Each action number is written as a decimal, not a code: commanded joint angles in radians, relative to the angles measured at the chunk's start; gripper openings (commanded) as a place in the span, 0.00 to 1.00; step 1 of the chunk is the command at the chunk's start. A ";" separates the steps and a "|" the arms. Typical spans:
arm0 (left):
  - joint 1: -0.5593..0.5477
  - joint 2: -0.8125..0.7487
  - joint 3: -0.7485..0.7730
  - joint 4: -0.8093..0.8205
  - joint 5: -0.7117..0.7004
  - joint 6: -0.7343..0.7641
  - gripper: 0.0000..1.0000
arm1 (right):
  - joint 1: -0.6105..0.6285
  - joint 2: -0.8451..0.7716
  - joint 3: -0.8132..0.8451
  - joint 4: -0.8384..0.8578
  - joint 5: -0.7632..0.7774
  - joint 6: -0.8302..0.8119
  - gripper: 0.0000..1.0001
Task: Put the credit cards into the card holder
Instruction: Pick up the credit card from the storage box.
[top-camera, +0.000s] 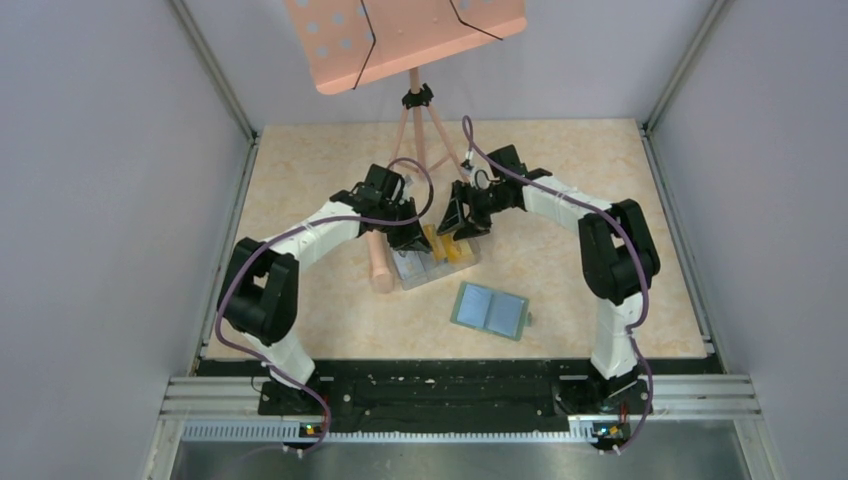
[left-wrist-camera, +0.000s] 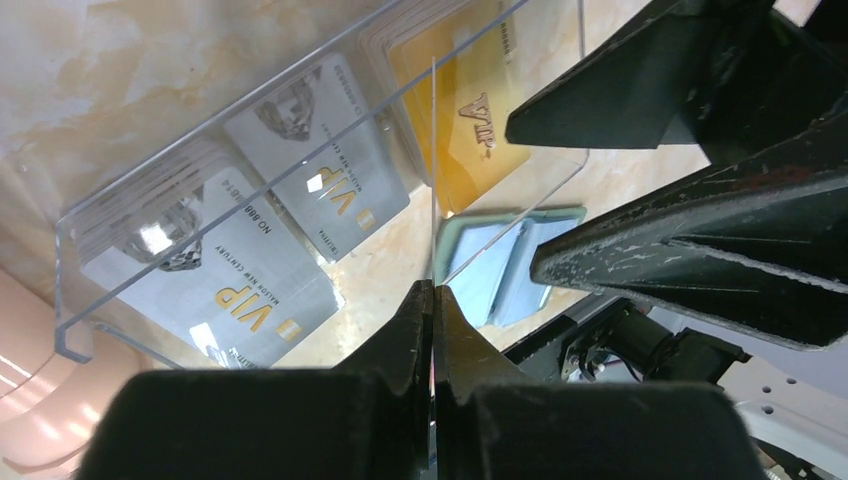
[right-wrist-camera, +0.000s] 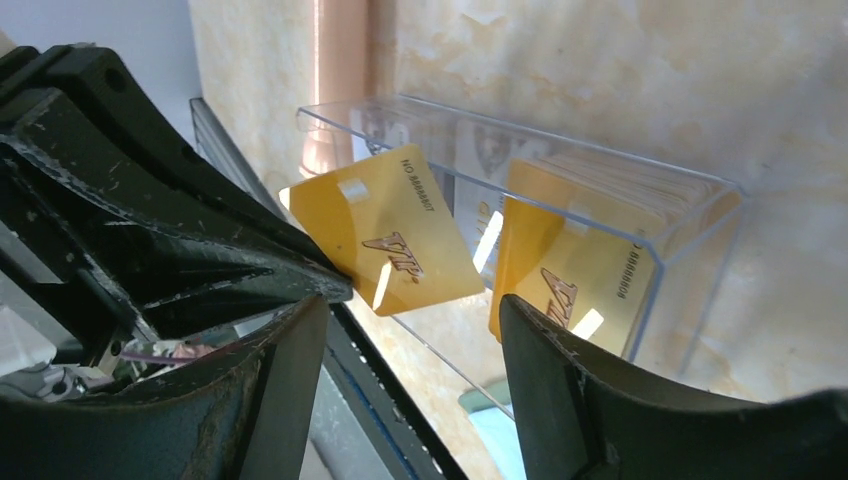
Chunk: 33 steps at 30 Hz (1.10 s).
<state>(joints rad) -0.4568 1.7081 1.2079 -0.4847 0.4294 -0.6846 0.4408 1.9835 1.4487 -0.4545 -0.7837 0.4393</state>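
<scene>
A clear plastic box (top-camera: 432, 265) holds the credit cards. White-grey credit cards (left-wrist-camera: 320, 165) lie in two compartments and an orange stack (right-wrist-camera: 575, 265) fills the end one. One orange card (right-wrist-camera: 385, 240) stands tilted up off that stack, also seen as the orange card (left-wrist-camera: 470, 120). My left gripper (left-wrist-camera: 432, 292) is shut on the tilted orange card. My right gripper (right-wrist-camera: 405, 335) is open just short of the tilted card, with nothing between its fingers. The card holder (top-camera: 490, 310) lies open on the table nearer the arms, its pale blue sleeves up.
A peach cylinder (top-camera: 380, 262) lies just left of the box. A tripod stand (top-camera: 415, 110) with a peach board rises at the back. The two grippers (top-camera: 435, 228) hang close together over the box. Grey walls close in the table on both sides.
</scene>
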 joint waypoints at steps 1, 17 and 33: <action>0.007 -0.070 -0.011 0.078 0.052 0.013 0.00 | -0.002 -0.036 -0.007 0.093 -0.082 0.031 0.65; 0.006 -0.113 -0.039 0.129 0.109 -0.006 0.00 | -0.008 -0.069 -0.067 0.194 -0.156 0.093 0.61; 0.006 -0.108 -0.070 0.151 0.119 -0.010 0.00 | -0.045 -0.210 -0.271 0.535 -0.247 0.266 0.33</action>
<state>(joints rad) -0.4492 1.6310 1.1500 -0.3912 0.5205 -0.6895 0.3904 1.8439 1.1950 -0.0853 -0.9527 0.6418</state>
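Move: The left fingers already hold a gold credit card by its edge; its middle lies about 2 cm ahead and 2 cm to the right of them, level. From the open right hand that card is some 4 cm left, 1 cm back and 1 cm lower. Of the right hand, the gold card pile sits roughly 3 cm back, 1 cm right and 6 cm below, and the open card holder about 15 cm back, 8 cm right and 7 cm below. The right fingers come round the free end of the held card, one seemingly against its face, and close from well open to about a third without yet shutting on it. The right hand edges left and up, then draws back and rises, about 3 cm higher overall, rolling its left side up some 13 degrees. The left hand keeps its pinch, lifts about 3.5 cm above the storage box, and settles back slightly. ##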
